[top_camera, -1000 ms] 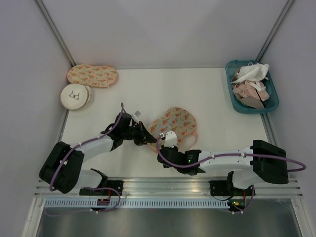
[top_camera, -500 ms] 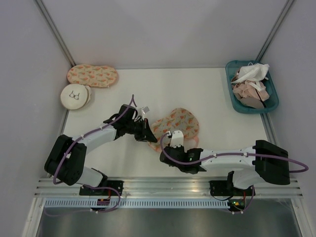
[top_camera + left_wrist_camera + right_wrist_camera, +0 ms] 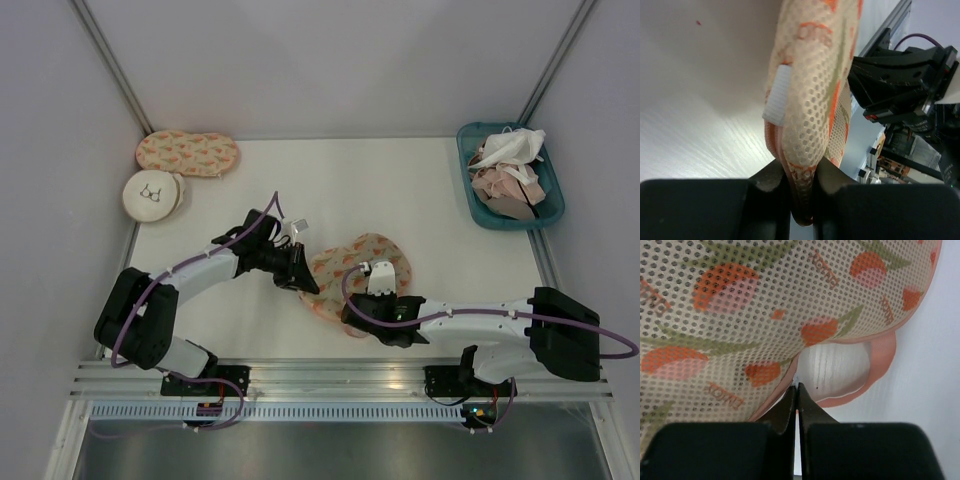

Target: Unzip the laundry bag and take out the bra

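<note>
The laundry bag [image 3: 358,260], cream mesh with orange and green print, lies mid-table between both arms. My left gripper [image 3: 303,283] is slightly open around the bag's left end; in the left wrist view the pink-edged mesh [image 3: 812,90] is between the fingers [image 3: 771,181], with a white tag [image 3: 777,95] on its side. My right gripper [image 3: 377,284] sits at the bag's near edge. In the right wrist view its tips [image 3: 797,390] are closed on a small zipper pull at the bag's [image 3: 765,305] pink seam, beside the pink loop strap [image 3: 882,365]. The bra is hidden.
A like-printed case [image 3: 187,153] and a round white pouch [image 3: 152,195] lie at the back left. A teal basket [image 3: 552,215] of pale garments stands at the back right. Grey walls enclose the table; a metal rail [image 3: 330,375] runs along the near edge.
The right gripper has shifted to the right. The right gripper has travelled along the bag's near edge, and the bag now lies longer and flatter.
</note>
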Controlling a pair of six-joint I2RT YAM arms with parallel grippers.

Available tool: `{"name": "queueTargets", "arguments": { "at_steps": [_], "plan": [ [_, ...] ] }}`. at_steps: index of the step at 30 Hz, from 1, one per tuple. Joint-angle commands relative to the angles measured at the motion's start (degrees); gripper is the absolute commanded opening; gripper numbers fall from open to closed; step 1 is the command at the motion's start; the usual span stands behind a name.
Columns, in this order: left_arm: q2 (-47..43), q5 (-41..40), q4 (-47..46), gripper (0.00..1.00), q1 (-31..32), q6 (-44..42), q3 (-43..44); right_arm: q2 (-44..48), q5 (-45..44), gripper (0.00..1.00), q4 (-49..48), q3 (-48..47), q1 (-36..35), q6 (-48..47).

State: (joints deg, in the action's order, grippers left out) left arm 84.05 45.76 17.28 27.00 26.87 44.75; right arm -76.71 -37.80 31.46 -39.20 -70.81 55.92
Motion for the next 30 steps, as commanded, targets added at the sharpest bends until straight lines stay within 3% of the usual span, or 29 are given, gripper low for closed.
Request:
{"name": "queueTargets", "arguments": {
  "at_steps": [1, 2, 4, 5, 7, 8, 12, 19, 24, 28, 30],
  "plan": [
    [-0.1, 8.0, -3.1, 0.23, 0.0, -2.4, 2.0, 0.5, -1.5, 0.00, -0.2, 1.0, 0.8, -1.3],
    [-0.1, 8.1, -3.4, 0.50, -0.1, -2.1, 2.1, 0.1, -1.5, 0.01, -0.3, 1.0, 0.8, -1.3],
    [0.1, 7.8, -4.3, 0.68, -0.1, -1.5, 2.8, -0.5, -1.5, 0.01, -0.6, 0.5, 0.8, -1.3],
    [0.3, 7.3, -4.3, 0.83, 0.0, -1.2, 3.1, -1.1, -1.4, 0.01, -0.7, 0.4, 0.8, -1.3],
    [0.8, 2.8, -3.3, 0.88, -0.1, -1.1, 4.8, -1.4, -1.4, 0.00, -0.8, -0.2, 0.9, -1.4],
    [0.9, 0.6, -1.7, 0.96, -0.1, -1.1, 5.4, -1.4, -1.4, 0.01, -0.9, -0.3, 0.8, -1.4],
    [-0.6, -10.8, 1.4, 0.97, -0.1, 2.1, 5.7, -1.4, -1.1, 0.01, -1.3, -0.8, 0.9, -1.5],
    [-19.3, -32.7, 8.7, 0.99, -0.2, 8.0, -7.0, -2.0, 2.3, 0.00, -5.5, -1.1, 0.8, -2.7],
    [-41.7, -28.3, 10.8, 0.99, -0.1, 19.1, -18.3, -3.0, 10.5, 0.00, -16.1, 0.0, 0.8, -7.3],
    [-51.1, -20.8, 10.2, 0.99, 0.0, 26.5, -22.2, -5.1, 25.9, 0.00, -36.0, 1.1, 0.7, -11.4],
    [-53.6, -19.0, 9.7, 0.99, 0.1, 30.2, -23.0, -7.6, 34.5, 0.00, -40.9, 0.4, 0.7, -12.0]
  ]
}}
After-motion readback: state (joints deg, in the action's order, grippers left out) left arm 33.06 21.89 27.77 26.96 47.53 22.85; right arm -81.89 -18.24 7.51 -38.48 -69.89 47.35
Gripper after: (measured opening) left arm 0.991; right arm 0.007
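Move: The left gripper already pinches the laundry bag's left corner; from it the bag's middle lies about 10 cm right, 5 cm ahead and 7 cm below, and the zip pull some 10 cm right, 3 cm back and 5 cm down. The zip pull is already in the right fingertips; from there the bag's middle is roughly 7 cm ahead, level sideways and 2 cm below, and the held corner about 10 cm left, 3 cm ahead and 5 cm up. Open the left gripper wide to let go of the bag's corner, ease it about 3 cm forward, then swing it left and back, some 8 cm each way, away from the bag, turning it counter-clockwise. Hold the right gripper shut on the zip pull, nearly still at first, then sweep it left about 10 cm along the bag's near edge while rolling the wrist. ##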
